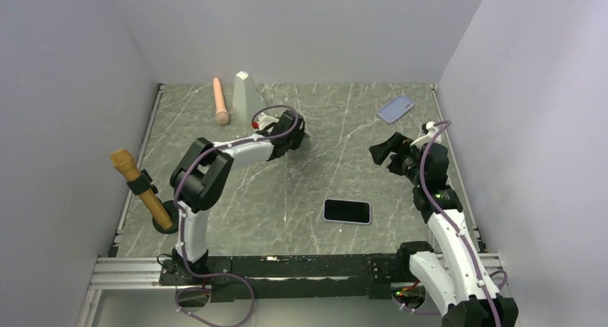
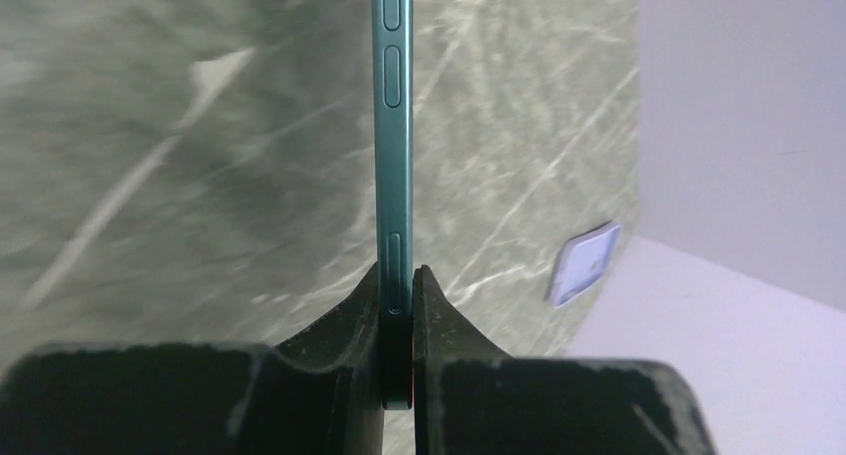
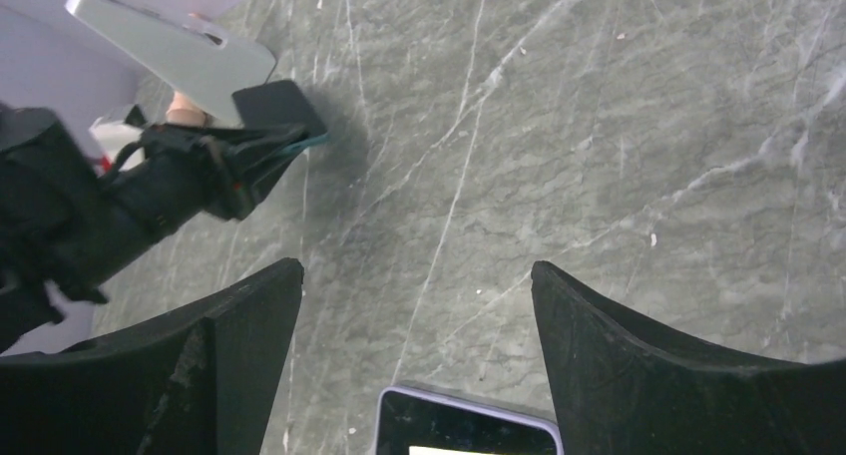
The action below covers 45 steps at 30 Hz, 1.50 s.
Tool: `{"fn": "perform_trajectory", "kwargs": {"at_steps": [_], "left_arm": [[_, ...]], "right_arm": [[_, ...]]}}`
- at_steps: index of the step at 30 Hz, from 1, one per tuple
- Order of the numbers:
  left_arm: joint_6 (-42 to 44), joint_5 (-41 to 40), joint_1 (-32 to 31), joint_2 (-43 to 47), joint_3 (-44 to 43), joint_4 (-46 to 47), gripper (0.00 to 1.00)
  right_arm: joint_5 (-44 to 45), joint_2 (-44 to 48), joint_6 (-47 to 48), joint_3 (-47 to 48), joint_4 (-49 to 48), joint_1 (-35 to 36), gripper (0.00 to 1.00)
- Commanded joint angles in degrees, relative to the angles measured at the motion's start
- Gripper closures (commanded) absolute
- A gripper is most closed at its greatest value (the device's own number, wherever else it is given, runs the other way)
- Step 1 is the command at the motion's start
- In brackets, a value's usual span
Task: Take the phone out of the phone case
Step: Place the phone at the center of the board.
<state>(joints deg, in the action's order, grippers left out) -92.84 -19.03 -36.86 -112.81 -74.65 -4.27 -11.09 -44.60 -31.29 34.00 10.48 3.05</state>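
My left gripper is shut on a thin teal-edged phone, held edge-on just above the table; I cannot tell whether a case is on it. In the right wrist view the same gripper holds it as a dark slab. A phone with a lilac rim lies screen-up on the near middle of the table, and its top edge shows in the right wrist view. A lilac case lies at the back right. My right gripper is open and empty above the table.
A grey wedge-shaped block stands and a pink cylinder lies at the back left. A tan handled tool on a black base sits at the left edge. White walls close in the marble table on three sides.
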Motion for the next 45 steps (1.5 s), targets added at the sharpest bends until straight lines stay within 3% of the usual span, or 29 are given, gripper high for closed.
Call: {"fn": "perform_trajectory", "kwargs": {"at_steps": [1, 7, 15, 20, 21, 22, 23, 28, 32, 36, 42, 45], "left_arm": [[-5.3, -7.6, -1.6, -5.2, -6.6, 15.4, 1.0], [-8.8, -13.2, -3.4, -15.2, -16.5, 17.4, 0.99], [-11.6, -16.9, -4.4, -23.6, -24.4, 15.2, 0.89], [-14.0, -12.8, -4.6, -22.8, -25.2, 9.0, 0.52], [-13.9, -12.0, -4.6, -21.7, -24.8, 7.4, 0.38], [-14.8, -10.9, -4.6, -20.8, -24.8, 3.7, 0.11], [-16.3, -9.5, -4.6, -19.9, -24.7, 0.2, 0.02], [-16.6, -4.4, -4.6, -13.5, -15.3, 3.8, 0.01], [-10.8, -4.5, -4.9, -7.7, -12.7, -0.7, 0.01], [-4.7, -0.9, -4.9, -1.9, -8.2, 0.6, 0.01], [20.5, 0.4, -3.9, 12.7, 1.6, 2.5, 0.01], [33.1, 7.1, -0.2, 21.6, 7.2, 1.3, 0.01]], "right_arm": [[-1.6, 2.2, -1.1, 4.8, 4.1, -0.1, 0.12], [1.7, 7.4, -1.8, 8.6, 10.7, -0.2, 0.12], [2.6, 9.4, 0.3, 10.4, 14.6, -0.3, 0.13], [1.5, 9.5, -0.2, 9.4, 13.7, -0.4, 0.13], [1.2, 9.4, -0.3, 9.3, 13.6, -0.4, 0.13], [1.0, 9.2, -0.4, 9.2, 13.3, -0.4, 0.13], [0.8, 8.9, -0.4, 9.2, 13.0, -0.4, 0.13], [-0.1, 7.7, -0.8, 9.2, 12.4, -0.5, 0.13], [-1.1, 6.9, -2.2, 9.0, 11.6, -0.4, 0.13], [-2.9, 4.7, -2.3, 9.4, 11.8, -0.5, 0.13], [-4.7, -3.0, 1.2, 11.6, 17.5, -0.4, 0.12], [-7.4, -6.1, 2.8, 10.8, 19.3, -0.4, 0.11]]}}
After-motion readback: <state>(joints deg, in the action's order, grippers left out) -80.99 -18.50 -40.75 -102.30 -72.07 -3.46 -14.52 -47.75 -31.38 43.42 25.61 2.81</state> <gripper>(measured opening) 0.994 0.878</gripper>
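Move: My left hand holds the bare phone. Its open set-down spot on the marble board is about 9 cm ahead, 8 cm to the right and 4 cm below. From this hand, the grey-white wedge block stands some 10 cm ahead and 15 cm left, about level in height, and the empty lilac case lies roughly 14 cm ahead and 41 cm right, 4 cm below. From my open right hand, that spot is about 20 cm ahead, 22 cm left and 15 cm below. I carry the pinched phone with my left hand forward and right, about 8 cm each way, away from the wedge block, sinking some 3 cm at the end as the fingers tip up and swing counter-clockwise. There I open wide, let the phone go and draw back about 12 cm and somewhat left, then climb clear. My empty right hand rises some 7 cm, easing back, then sinks again. ##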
